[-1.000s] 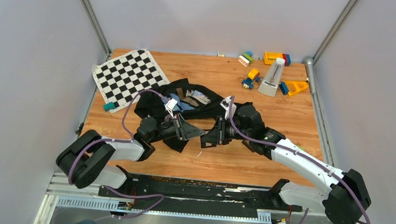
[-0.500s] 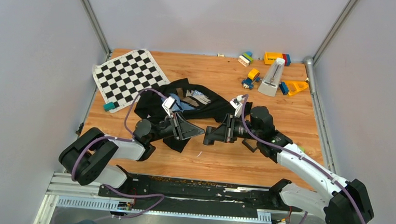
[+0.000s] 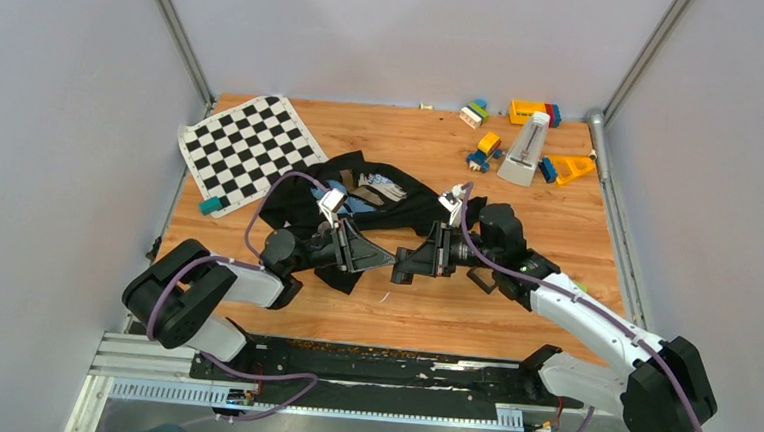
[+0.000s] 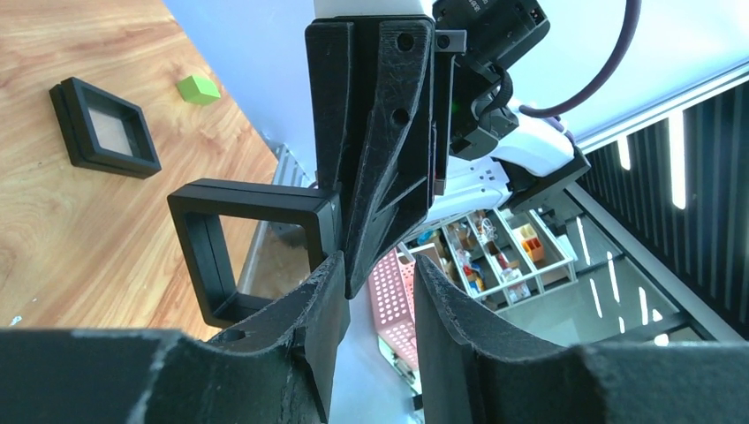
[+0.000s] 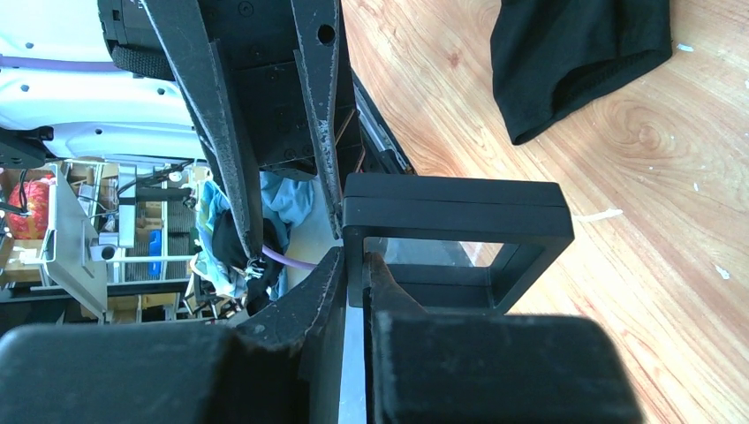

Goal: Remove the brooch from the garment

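Note:
The black garment (image 3: 304,203) with its blue and white printed patch (image 3: 359,197) lies crumpled at the table's middle left; one corner shows in the right wrist view (image 5: 574,62). The brooch does not show in any view. My right gripper (image 3: 413,262) (image 5: 356,265) is shut on the wall of a small square black tray (image 3: 401,270) (image 5: 455,221) and holds it above the table. My left gripper (image 3: 388,255) (image 4: 380,269) is open and empty, its tips facing the right gripper's tips and almost touching the tray (image 4: 243,238).
A second square black tray (image 4: 104,128) and a green block (image 4: 199,88) lie on the wood by the right arm. A chequered mat (image 3: 250,145) lies at the back left. Toy blocks (image 3: 532,113) and a metronome (image 3: 525,150) stand at the back right.
My right wrist has swung a little right and straightened, keeping the tray by the left fingertips. My left arm has shifted slightly. My right grip is unchanged; my left gripper has opened slightly.

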Robot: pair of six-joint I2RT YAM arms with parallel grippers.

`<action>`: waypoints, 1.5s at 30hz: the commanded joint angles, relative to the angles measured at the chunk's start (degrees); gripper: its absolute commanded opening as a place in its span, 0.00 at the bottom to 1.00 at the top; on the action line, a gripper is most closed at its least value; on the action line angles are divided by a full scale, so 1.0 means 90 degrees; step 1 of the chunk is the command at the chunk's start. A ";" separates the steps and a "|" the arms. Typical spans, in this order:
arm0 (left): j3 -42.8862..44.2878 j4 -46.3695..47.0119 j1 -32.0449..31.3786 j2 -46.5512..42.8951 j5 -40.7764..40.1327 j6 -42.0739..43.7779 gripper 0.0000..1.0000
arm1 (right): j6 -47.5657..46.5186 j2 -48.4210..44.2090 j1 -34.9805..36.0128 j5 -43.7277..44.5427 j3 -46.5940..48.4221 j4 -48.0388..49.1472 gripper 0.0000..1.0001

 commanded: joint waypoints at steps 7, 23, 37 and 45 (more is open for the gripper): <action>0.0017 -0.0189 0.0047 0.0172 -0.0234 0.0197 0.46 | -0.0201 -0.0412 0.0017 0.0086 0.0106 0.0145 0.00; 0.0220 -0.0817 0.0075 -0.0189 -0.0101 0.0334 0.43 | -0.0186 -0.0050 0.0025 -0.0373 0.0201 0.0422 0.00; 0.0317 -0.0448 -0.0108 -0.0020 0.0056 0.0109 0.21 | -0.0131 0.0121 0.0027 -0.0385 0.0180 0.0599 0.00; 0.0013 -0.0010 0.0037 -0.0078 -0.0075 -0.0165 0.00 | -0.0078 -0.0364 -0.0144 -0.0204 -0.0160 0.0510 0.00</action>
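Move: Just under the left hand's open fingertips is the black square frame that the right hand already holds upright. Its middle is about 4 cm below the left hand and 2 cm to its right, level fore and aft; from the right hand it is 3 cm below and 1 cm to the left, also level. The garment lies some 12 cm ahead, 7 cm left and 20 cm below the left hand. A second frame lies 20 cm right, 4 cm back and as far below. Dipping about 2 cm down and 1.5 cm forward onto the upper bar of the frame, the left hand tips slightly, about 5 degrees, then eases back and up some 1 cm and slightly right. Its half-open fingers then close nearly shut, pinching the bar opposite the right fingertips. The right hand keeps its grip, wavering within 1 cm. ##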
